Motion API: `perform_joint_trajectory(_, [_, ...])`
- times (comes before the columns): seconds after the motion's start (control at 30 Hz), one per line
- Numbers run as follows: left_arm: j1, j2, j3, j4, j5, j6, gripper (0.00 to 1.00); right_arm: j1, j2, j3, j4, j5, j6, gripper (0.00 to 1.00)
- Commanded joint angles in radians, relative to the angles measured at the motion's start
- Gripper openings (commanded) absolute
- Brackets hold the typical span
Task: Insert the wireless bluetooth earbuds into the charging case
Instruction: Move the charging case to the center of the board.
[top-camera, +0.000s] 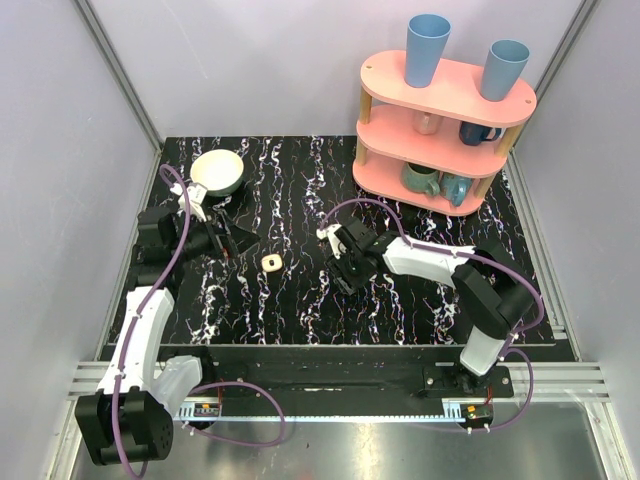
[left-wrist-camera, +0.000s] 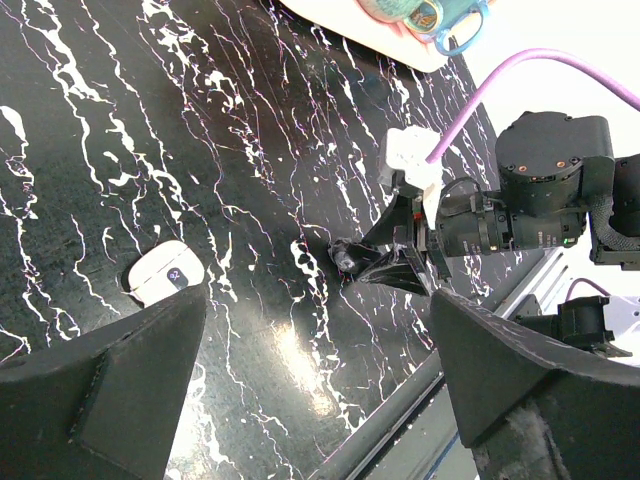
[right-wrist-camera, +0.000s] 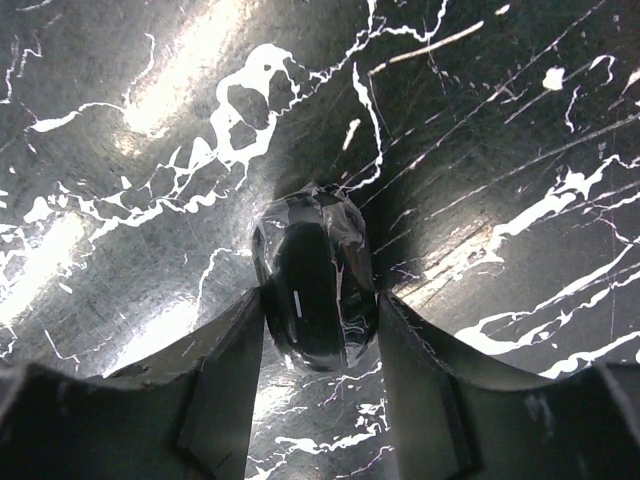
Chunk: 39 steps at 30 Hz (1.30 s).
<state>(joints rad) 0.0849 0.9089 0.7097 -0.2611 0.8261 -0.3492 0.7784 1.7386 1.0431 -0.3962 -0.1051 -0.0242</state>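
The charging case (top-camera: 270, 262), a small cream rounded square with a darker centre, lies on the black marble table between the two arms. In the left wrist view the case (left-wrist-camera: 165, 272) sits just beyond my left finger, outside the jaws. My left gripper (top-camera: 232, 243) (left-wrist-camera: 318, 330) is open wide with only bare table between its fingers. My right gripper (top-camera: 345, 275) (right-wrist-camera: 320, 320) is shut on a dark glossy oval object (right-wrist-camera: 318, 290) wrapped in clear film, low over the table. The left wrist view shows that gripper (left-wrist-camera: 375, 265) from the side. No cream-white earbuds show in any view.
A pink three-tier shelf (top-camera: 440, 120) with blue cups and mugs stands at the back right. A cream bowl (top-camera: 217, 170) sits at the back left, close behind my left arm. The table's metal front rail (left-wrist-camera: 470, 330) runs along the table's front edge.
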Motion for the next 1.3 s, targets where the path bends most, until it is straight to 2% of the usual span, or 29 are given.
perform_joint_trajectory(0.0, [0.007,-0.012,-0.004,0.023,0.01,-0.014,0.99,0.015,-0.017,0.037,-0.024,0.056,-0.039,0.59])
perform_joint_trajectory(0.37, [0.006,-0.008,-0.009,0.034,0.027,-0.022,0.99,0.015,-0.024,0.04,-0.027,0.05,-0.03,0.75])
perform_joint_trajectory(0.57, [0.006,-0.007,-0.009,0.034,0.025,-0.022,0.99,0.016,-0.054,0.028,-0.012,-0.002,-0.002,0.77])
perform_joint_trajectory(0.7, [0.004,-0.001,-0.01,0.042,0.031,-0.027,0.99,0.021,-0.062,0.023,0.003,0.065,0.087,0.77])
perform_joint_trajectory(0.8, [0.006,0.005,-0.009,0.048,0.039,-0.031,0.99,0.033,-0.108,0.0,0.049,0.129,0.18,0.81])
perform_joint_trajectory(1.0, [0.012,0.01,-0.013,0.059,0.047,-0.034,0.99,0.035,-0.276,-0.132,0.266,0.039,0.199,0.87])
perform_joint_trajectory(1.1, [0.015,0.01,-0.015,0.063,0.047,-0.036,0.99,0.033,-0.248,-0.111,0.218,0.045,0.172,0.88])
perform_joint_trajectory(1.27, [0.018,0.008,-0.018,0.063,0.048,-0.039,0.99,0.035,-0.146,-0.075,0.134,0.009,0.122,0.82])
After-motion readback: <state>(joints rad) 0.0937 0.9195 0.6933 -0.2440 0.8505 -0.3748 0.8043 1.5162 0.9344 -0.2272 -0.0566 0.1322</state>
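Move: The black charging case is right between my right fingertips, flat on the board, its middle at most 1 cm below the hand point. The white earbud case lies about 15 cm to the left of it and 4 cm farther out; the green mug on the shelf is roughly 22 cm ahead and 16 cm right. From my left hand the black case is some 18 cm to the right, 2 cm back and 20 cm below. I keep my right hand low over the board and spread its fingers off the sides of the black charging case, ending the pinch. Once they are well apart I lift about 6 cm, nearly straight up with a slight drift left, away from the case. As I rise, the wrist tilts some 15 degrees so the fingers point more to the left. ##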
